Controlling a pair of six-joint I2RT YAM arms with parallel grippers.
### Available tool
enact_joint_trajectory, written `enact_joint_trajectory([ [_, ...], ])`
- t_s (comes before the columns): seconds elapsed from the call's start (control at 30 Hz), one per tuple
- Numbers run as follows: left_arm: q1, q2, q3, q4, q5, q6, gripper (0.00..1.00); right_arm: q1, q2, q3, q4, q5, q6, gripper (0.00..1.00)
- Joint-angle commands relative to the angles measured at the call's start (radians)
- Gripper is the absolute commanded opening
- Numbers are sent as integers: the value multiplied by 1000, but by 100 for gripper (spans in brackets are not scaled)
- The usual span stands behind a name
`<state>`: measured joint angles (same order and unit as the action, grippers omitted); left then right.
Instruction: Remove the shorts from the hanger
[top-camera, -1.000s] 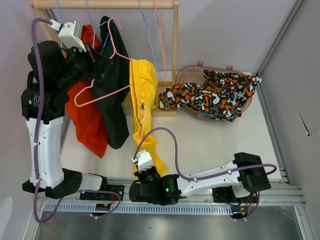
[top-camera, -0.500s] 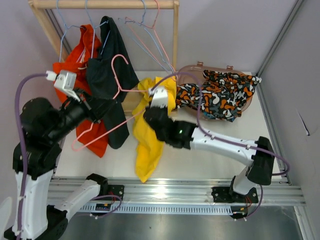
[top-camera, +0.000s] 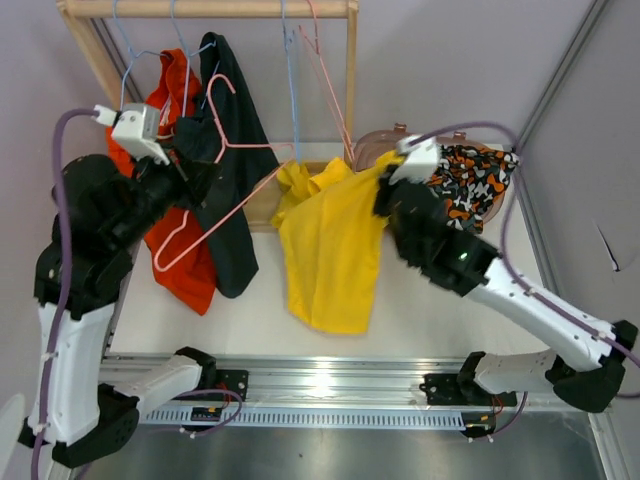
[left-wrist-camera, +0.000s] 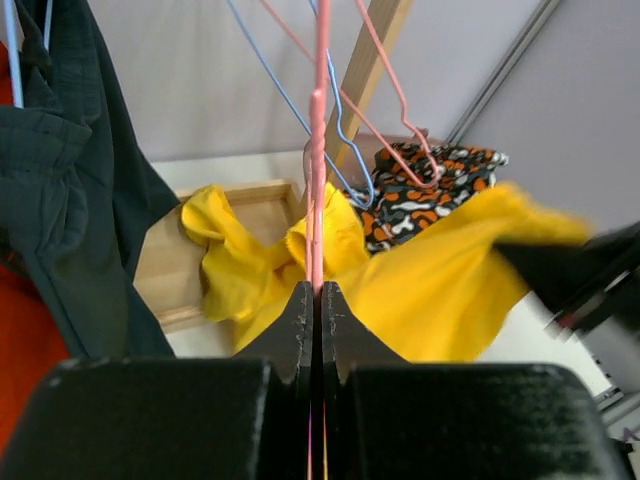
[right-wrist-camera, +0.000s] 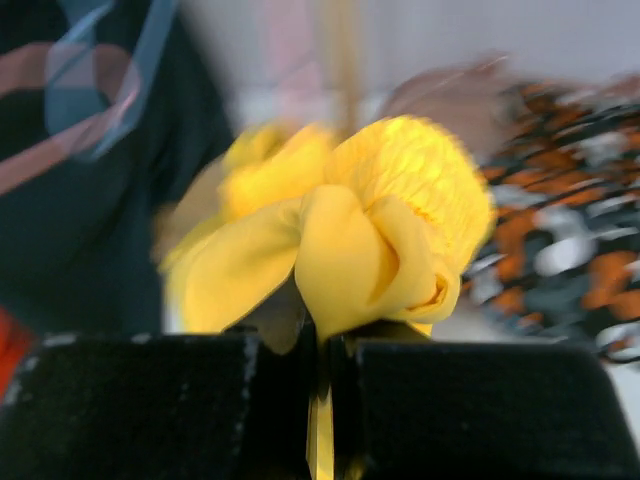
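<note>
The yellow shorts (top-camera: 330, 250) hang spread out over the table, and my right gripper (top-camera: 385, 190) is shut on their upper right corner. In the right wrist view the bunched yellow cloth (right-wrist-camera: 400, 220) is pinched between the fingers of that gripper (right-wrist-camera: 325, 340). My left gripper (top-camera: 200, 142) is shut on the wire of a pink hanger (top-camera: 225, 190), as the left wrist view shows (left-wrist-camera: 318, 290). The hanger's right end sits at the yellow shorts' upper left corner; I cannot tell whether it is still inside the cloth. Orange-red shorts (top-camera: 178, 265) and black shorts (top-camera: 235, 210) hang on the rack behind the left arm.
The wooden rack (top-camera: 350, 100) stands at the back with an empty blue hanger (top-camera: 290, 80) and an empty pink one (top-camera: 325, 90) on its bar. A brownish basket (top-camera: 375, 148) at the back right holds patterned shorts (top-camera: 470, 175).
My right arm swung from the table's front edge up and to the right, pulling the yellow shorts toward the basket. The left gripper dipped with the pink hanger, then rose again.
</note>
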<state>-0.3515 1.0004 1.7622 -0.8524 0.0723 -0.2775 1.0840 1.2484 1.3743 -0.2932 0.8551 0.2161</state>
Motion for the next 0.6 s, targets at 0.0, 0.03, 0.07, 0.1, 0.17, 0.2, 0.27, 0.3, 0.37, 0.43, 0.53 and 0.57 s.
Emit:
enact_joint_trajectory([
  [0.0, -6, 40, 13, 41, -2, 31, 0, -295, -92, 86, 52, -86, -89, 0],
  [0.03, -6, 40, -7, 55, 3, 28, 0, -373, -84, 115, 51, -207, -95, 0],
  [0.07, -6, 38, -15, 70, 10, 34, 0, -516, -69, 152, 46, -262, -96, 0],
  [0.1, -6, 37, -23, 91, 24, 37, 0, -579, -22, 236, 39, -307, -95, 0],
  [0.17, -6, 43, -40, 102, 21, 44, 0, -723, 40, 330, 25, -425, -93, 0],
  [0.2, -6, 46, -41, 108, 11, 49, 0, -760, 72, 418, 22, -459, -89, 0],
  [0.27, -6, 55, -50, 116, -12, 55, 0, -838, 173, 503, 19, -539, -81, 0],
  [0.3, -6, 58, -56, 128, -32, 57, 0, -860, 212, 576, 16, -565, -75, 0],
  [0.37, -6, 63, -69, 145, -46, 61, 0, -891, 321, 641, 3, -606, -69, 0],
  [0.43, -4, 67, -76, 165, -61, 61, 0, -895, 382, 684, -1, -625, -66, 0],
  [0.53, -3, 90, -76, 180, -66, 67, 0, -900, 491, 654, 42, -637, -72, 0],
  [0.57, -3, 99, -66, 184, -95, 67, 0, -904, 515, 649, 48, -636, -72, 0],
])
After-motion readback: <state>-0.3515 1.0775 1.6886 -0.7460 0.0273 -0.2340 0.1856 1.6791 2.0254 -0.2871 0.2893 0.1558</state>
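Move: Under and beyond the right hand, which holds the yellow shorts, the brown bin lies about 20 cm ahead, 18 cm to its right and 34 cm down. The camo shorts are piled in it, some 18 cm ahead and 22 cm right. The rack's right post stands about 17 cm ahead and 5 cm left. From the left hand, holding the pink hanger, the bin is roughly 27 cm ahead, 64 cm right and 45 cm down. Sweeping right and forward together, the right hand carries the pinched yellow shorts away from the rack to above the bin, about 20 cm each way. The rightward swing ends halfway through. It climbs some 14 cm, then sinks slightly, turning clockwise and tipping up. The left hand keeps the pink hanger, easing 5 cm forward and slightly down. ##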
